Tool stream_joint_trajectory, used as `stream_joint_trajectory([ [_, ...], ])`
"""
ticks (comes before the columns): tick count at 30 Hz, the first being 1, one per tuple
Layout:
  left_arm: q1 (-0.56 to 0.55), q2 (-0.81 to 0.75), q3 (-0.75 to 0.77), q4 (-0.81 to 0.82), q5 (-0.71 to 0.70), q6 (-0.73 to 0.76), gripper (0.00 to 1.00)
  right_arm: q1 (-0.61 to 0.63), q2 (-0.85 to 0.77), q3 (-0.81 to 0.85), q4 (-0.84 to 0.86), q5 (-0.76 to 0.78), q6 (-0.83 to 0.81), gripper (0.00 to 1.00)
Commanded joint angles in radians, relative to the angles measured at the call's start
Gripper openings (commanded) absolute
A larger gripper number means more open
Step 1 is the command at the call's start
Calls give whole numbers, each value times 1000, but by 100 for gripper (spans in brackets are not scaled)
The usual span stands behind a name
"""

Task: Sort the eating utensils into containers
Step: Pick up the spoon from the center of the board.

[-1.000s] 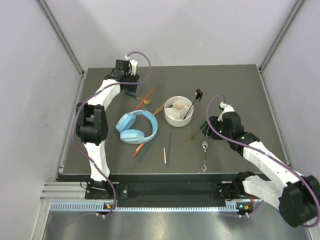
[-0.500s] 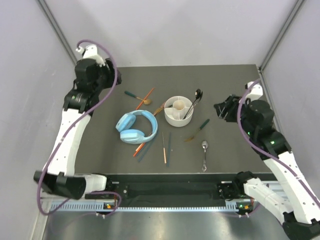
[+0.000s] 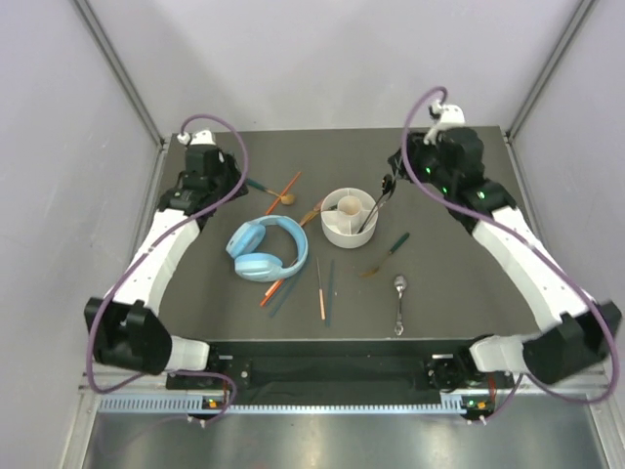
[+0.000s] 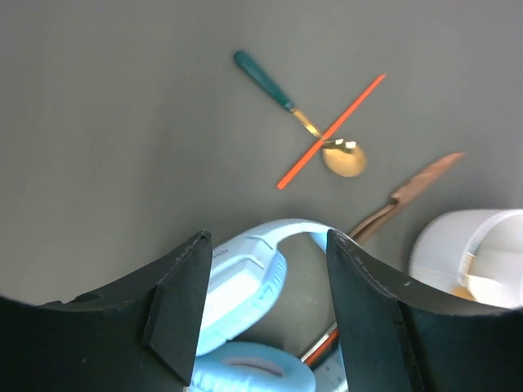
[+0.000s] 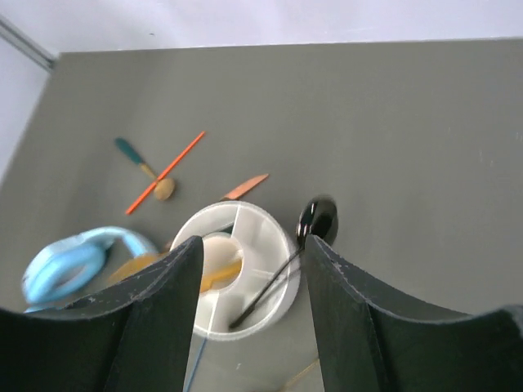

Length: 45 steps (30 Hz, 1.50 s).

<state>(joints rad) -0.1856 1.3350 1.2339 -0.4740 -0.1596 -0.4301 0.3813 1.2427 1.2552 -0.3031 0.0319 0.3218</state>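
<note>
The round white container [image 3: 328, 229] stands mid-table, with a black spoon [image 3: 376, 205] leaning in it, bowl over the rim. My right gripper [image 3: 402, 174] hovers open just behind and right of it; the right wrist view shows the container [image 5: 274, 235] and black spoon [image 5: 315, 219] beneath the empty gripper [image 5: 253, 241]. My left gripper [image 3: 223, 186] is open and empty at the back left. Beyond its fingers lie a teal-handled gold spoon [image 4: 302, 122] crossed by an orange chopstick [image 4: 331, 131]. An orange chopstick [image 3: 320, 288], a teal chopstick [image 3: 330, 283], a teal-handled fork [image 3: 386, 254] and a silver spoon [image 3: 398, 303] lie loose in front.
Light blue headphones [image 3: 267, 249] lie left of the container, over another orange chopstick [image 3: 271, 291]. A bronze utensil [image 3: 312, 210] rests between headphones and container. Grey walls close in the table's left, right and back edges.
Both arms have risen: the left one staying near the crossed spoon and chopstick, the right one moving back beyond the container. Both stay open and no utensil has moved.
</note>
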Motion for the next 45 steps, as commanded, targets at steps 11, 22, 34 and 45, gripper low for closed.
stream_joint_trajectory([
  [11, -3, 240, 279, -205, -191, -102, 63, -33, 615, 888, -86, -231, -12, 57],
  [22, -6, 377, 403, -179, 43, -193, 64, -81, 555, 780, 9, -324, 166, 57],
  [34, -23, 535, 671, -376, 37, -177, 63, -200, 371, 615, -255, -175, 189, 57],
  [45, -23, 461, 469, -328, 29, -177, 63, -202, 124, 231, -754, -87, 342, 56],
])
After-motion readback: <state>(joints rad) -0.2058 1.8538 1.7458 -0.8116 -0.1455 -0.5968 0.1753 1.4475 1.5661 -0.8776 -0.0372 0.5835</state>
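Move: The green-handled spoon lies about 13 cm ahead of my left hand, 5 cm right and 22 cm below. An orange chopstick crosses beside its bowl, some 12 cm ahead and 8 cm right of that hand; the blue headphones lie 3 cm back and 7 cm right. From my right hand that spoon is 14 cm ahead, 29 cm left, 30 cm down; the silver spoon is 20 cm back, 2 cm right, the green-handled fork 6 cm back, 1 cm right. I bob my open left hand forward and somewhat right, then draw it back a little and sink towards the green-handled spoon, ending about 7 cm farther out and 6 cm lower, fingers tipped some 20 degrees further down. My empty right hand swings forward, up and left, crosses back to the right, then sweeps back and down, still open and tipping steeply down; neither hand touches anything. ##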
